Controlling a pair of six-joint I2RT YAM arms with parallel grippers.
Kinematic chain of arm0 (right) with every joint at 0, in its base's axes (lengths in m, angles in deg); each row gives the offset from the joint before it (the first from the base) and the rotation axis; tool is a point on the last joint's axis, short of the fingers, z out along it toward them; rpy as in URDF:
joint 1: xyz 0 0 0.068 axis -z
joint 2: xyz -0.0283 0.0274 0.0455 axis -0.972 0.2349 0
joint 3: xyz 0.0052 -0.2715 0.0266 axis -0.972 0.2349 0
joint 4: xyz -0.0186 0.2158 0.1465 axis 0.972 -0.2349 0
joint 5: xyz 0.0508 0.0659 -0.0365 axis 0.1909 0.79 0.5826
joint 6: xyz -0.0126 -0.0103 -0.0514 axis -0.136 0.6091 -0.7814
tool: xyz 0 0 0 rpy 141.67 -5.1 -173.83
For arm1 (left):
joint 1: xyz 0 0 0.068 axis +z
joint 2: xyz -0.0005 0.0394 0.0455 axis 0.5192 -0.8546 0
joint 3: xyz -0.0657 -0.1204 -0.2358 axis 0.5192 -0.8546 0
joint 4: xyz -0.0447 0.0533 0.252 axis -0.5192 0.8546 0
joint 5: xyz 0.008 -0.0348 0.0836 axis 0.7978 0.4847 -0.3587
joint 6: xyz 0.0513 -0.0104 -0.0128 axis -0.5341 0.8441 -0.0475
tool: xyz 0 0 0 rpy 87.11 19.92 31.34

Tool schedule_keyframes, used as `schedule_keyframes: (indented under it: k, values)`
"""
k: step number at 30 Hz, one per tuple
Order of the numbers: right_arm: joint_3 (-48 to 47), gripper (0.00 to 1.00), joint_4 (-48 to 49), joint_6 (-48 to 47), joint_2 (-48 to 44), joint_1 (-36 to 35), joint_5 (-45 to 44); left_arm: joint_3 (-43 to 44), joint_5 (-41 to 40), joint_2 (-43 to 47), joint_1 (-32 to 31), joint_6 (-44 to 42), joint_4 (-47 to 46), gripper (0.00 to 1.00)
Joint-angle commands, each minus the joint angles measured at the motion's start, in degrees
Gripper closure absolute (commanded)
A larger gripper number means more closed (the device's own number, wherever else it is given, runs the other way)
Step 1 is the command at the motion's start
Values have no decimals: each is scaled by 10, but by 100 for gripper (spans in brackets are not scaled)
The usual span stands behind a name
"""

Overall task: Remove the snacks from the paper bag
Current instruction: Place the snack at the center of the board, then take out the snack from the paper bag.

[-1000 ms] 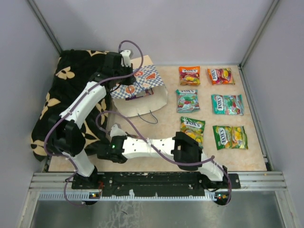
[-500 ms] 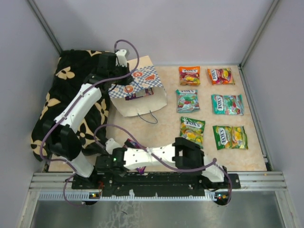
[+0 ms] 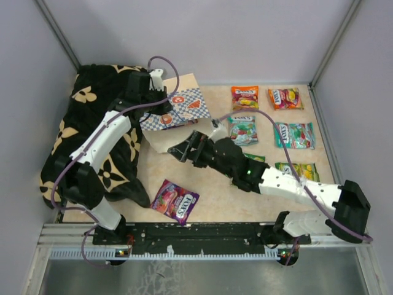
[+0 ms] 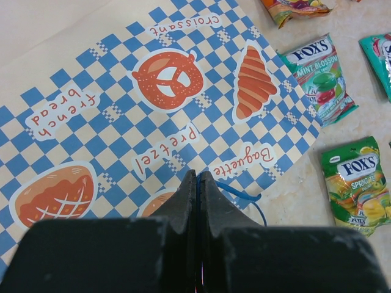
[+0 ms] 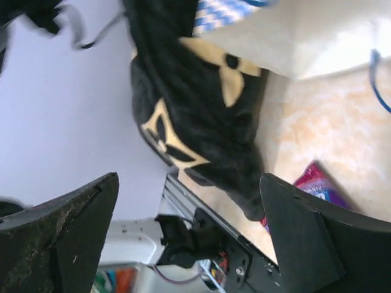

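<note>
The paper bag (image 3: pixel 187 106) lies on the table with its checkered band up. In the left wrist view the bag (image 4: pixel 153 97) fills the picture, and my left gripper (image 4: pixel 197 178) is shut on its blue cord handle (image 4: pixel 241 194). Seen from above, the left gripper (image 3: pixel 161 106) sits at the bag's left end. My right gripper (image 3: pixel 183 147) stands open and empty just in front of the bag's mouth. A purple snack (image 3: pixel 175 201) lies near the front edge, also seen as a purple packet (image 5: pixel 314 182). Several snacks lie in rows on the right, such as an orange one (image 3: pixel 245 97) and a teal one (image 3: pixel 293 135).
A black flower-patterned cloth (image 3: pixel 92 132) is heaped along the left side, next to the bag. The right forearm crosses over a green packet (image 3: pixel 253 158). Grey walls close in the table on three sides. A metal rail (image 3: pixel 202 233) runs along the front.
The right gripper opened and let go of the purple packet near the front edge. The right arm then swung from the near left up to the bag's mouth. The left gripper shifted slightly.
</note>
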Motion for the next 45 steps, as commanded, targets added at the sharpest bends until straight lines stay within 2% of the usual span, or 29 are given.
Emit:
schedule_keyframes:
  k: [1,6,12,15,22,29,34,45]
  values:
    - [143,1,193,287,0,5,-204,-10,25,21,5,17,-22,100]
    - [176,9,315,428,84,25,-291,-22,18,32,5,23,-34,100]
    - [136,25,469,508,265,78,-246,-15,28,38,5,34,-32,100]
    - [94,29,467,536,333,97,-233,-15,26,44,5,36,-30,100]
    - [-28,31,390,547,448,130,-230,-12,35,49,2,31,-20,100]
    - [-200,31,178,550,538,147,-222,-10,36,42,-3,21,-14,100]
    - [-269,33,53,569,575,148,-238,0,42,38,-6,20,-12,100]
    - [-414,40,-26,572,681,165,-250,-1,44,38,-18,20,-9,100]
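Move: The next snack lies low in the paper bag's mouth, about 26 cm ahead of my right hand, 3 cm to its left and 23 cm below it. The purple snack already on the table is roughly 10 cm back and 3 cm left of that hand. The mint snack lies about 22 cm ahead and 20 cm right, both some 25 cm down. From my left hand, which holds the bag's blue handle, the snack in the bag is about 3 cm ahead, 4 cm right and 19 cm below. I drive my right hand forward about 28 cm and down about 22, dropping steeply at first, then reaching low into the bag's mouth under the printed panel. On the way I turn it clockwise so the fingers swing from leftward to forward and tip down, and narrow them from wide open to a little over half. My left hand keeps its grip on the handle, easing up and back a couple of centimetres. ##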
